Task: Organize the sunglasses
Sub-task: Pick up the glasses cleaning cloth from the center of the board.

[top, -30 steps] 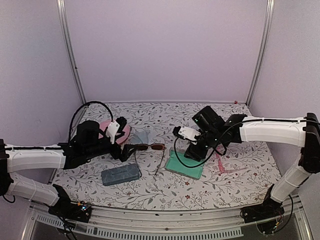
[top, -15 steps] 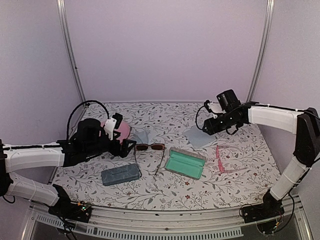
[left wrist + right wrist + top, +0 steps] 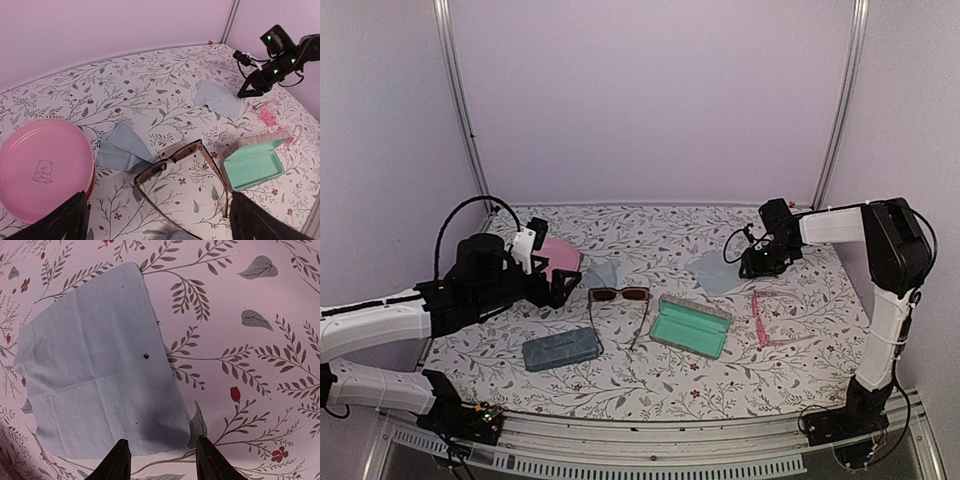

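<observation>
The dark-framed sunglasses [image 3: 620, 295] [image 3: 175, 160] lie unfolded on the floral table, lenses toward the back. My left gripper [image 3: 560, 285] [image 3: 157, 222] hangs wide open to their left, and nothing is between its fingers. The pink-framed sunglasses [image 3: 760, 318] [image 3: 270, 117] lie at the right, beyond the open case with a green inside [image 3: 690, 327] [image 3: 252, 165]. My right gripper [image 3: 752, 265] [image 3: 161, 450] hovers low over the near corner of a pale blue cloth [image 3: 715, 270] [image 3: 100, 390]. Its jaws stand apart and hold nothing.
A closed blue-grey case [image 3: 560, 349] lies near the front left. A second pale blue cloth [image 3: 600, 272] [image 3: 122, 147] sits behind the dark sunglasses, next to a pink plate [image 3: 560, 255] [image 3: 40, 170]. Walls close in the back and both sides.
My right arm has swung from above the green case to the back right, down over the cloth, its jaws narrowing. My left arm has barely moved.
</observation>
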Robot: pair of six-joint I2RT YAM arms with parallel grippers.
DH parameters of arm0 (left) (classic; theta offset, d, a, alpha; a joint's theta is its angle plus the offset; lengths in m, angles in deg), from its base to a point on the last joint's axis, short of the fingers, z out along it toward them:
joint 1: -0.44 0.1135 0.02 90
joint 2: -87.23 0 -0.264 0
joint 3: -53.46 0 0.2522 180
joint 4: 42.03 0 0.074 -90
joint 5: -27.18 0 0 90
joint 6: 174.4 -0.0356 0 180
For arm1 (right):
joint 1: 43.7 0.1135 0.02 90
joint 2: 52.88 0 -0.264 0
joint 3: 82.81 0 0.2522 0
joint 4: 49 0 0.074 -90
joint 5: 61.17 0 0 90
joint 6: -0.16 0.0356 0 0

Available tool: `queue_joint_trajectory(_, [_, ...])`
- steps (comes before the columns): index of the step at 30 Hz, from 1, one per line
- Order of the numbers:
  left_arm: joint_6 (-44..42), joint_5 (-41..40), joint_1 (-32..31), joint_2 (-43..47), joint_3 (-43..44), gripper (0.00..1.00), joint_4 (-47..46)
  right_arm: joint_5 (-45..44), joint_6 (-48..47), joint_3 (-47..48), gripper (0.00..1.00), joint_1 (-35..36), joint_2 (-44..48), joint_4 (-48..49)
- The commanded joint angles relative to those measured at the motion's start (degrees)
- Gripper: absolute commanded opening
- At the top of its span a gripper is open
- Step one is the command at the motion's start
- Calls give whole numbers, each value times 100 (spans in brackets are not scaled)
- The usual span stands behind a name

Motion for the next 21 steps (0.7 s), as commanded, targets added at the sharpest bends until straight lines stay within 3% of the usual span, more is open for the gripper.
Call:
queue_joint_trajectory(1, [-93,-100,-20,46,98,98,98,121,3,186,46,-91,-282,158])
queue_joint_trajectory(7, [-615,-93,-20,-368,165,99,-180,388,-16,230,39,-97,-560,208])
queue_joint_trajectory(13, [-1083,-92,27,-1368,572,99,-388,497,30,195,27,-55,-669,117])
queue_joint_trajectory(21, [-1170,232,90,-2469,1057,99,-589,356,177,146,12,-27,-400,30])
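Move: The blue-grey cloth's middle lies about 7 cm left and 2 cm ahead of the right hand, some 2 cm below it; its right-hand corner is almost under the half-open fingers. From that hand the pink glasses are about 12 cm back and 7 right, the open case roughly 14 back and 13 left. The left hand hovers with the sunglasses about 7 cm ahead, 12 right and 17 below, and the cloth about 16 ahead and 33 right. The right hand eases down about 1 cm and forward about as much onto the cloth's right-hand corner, its fingers closing from about half open until they pinch a fold there, the wrist hardly turning. Meanwhile the left hand first waits, then swoops some 6 cm down, 4 cm forward and nearly as far right towards the sunglasses, rolling about 15 degrees so its left side rises, fingers still wide open and touching nothing. ##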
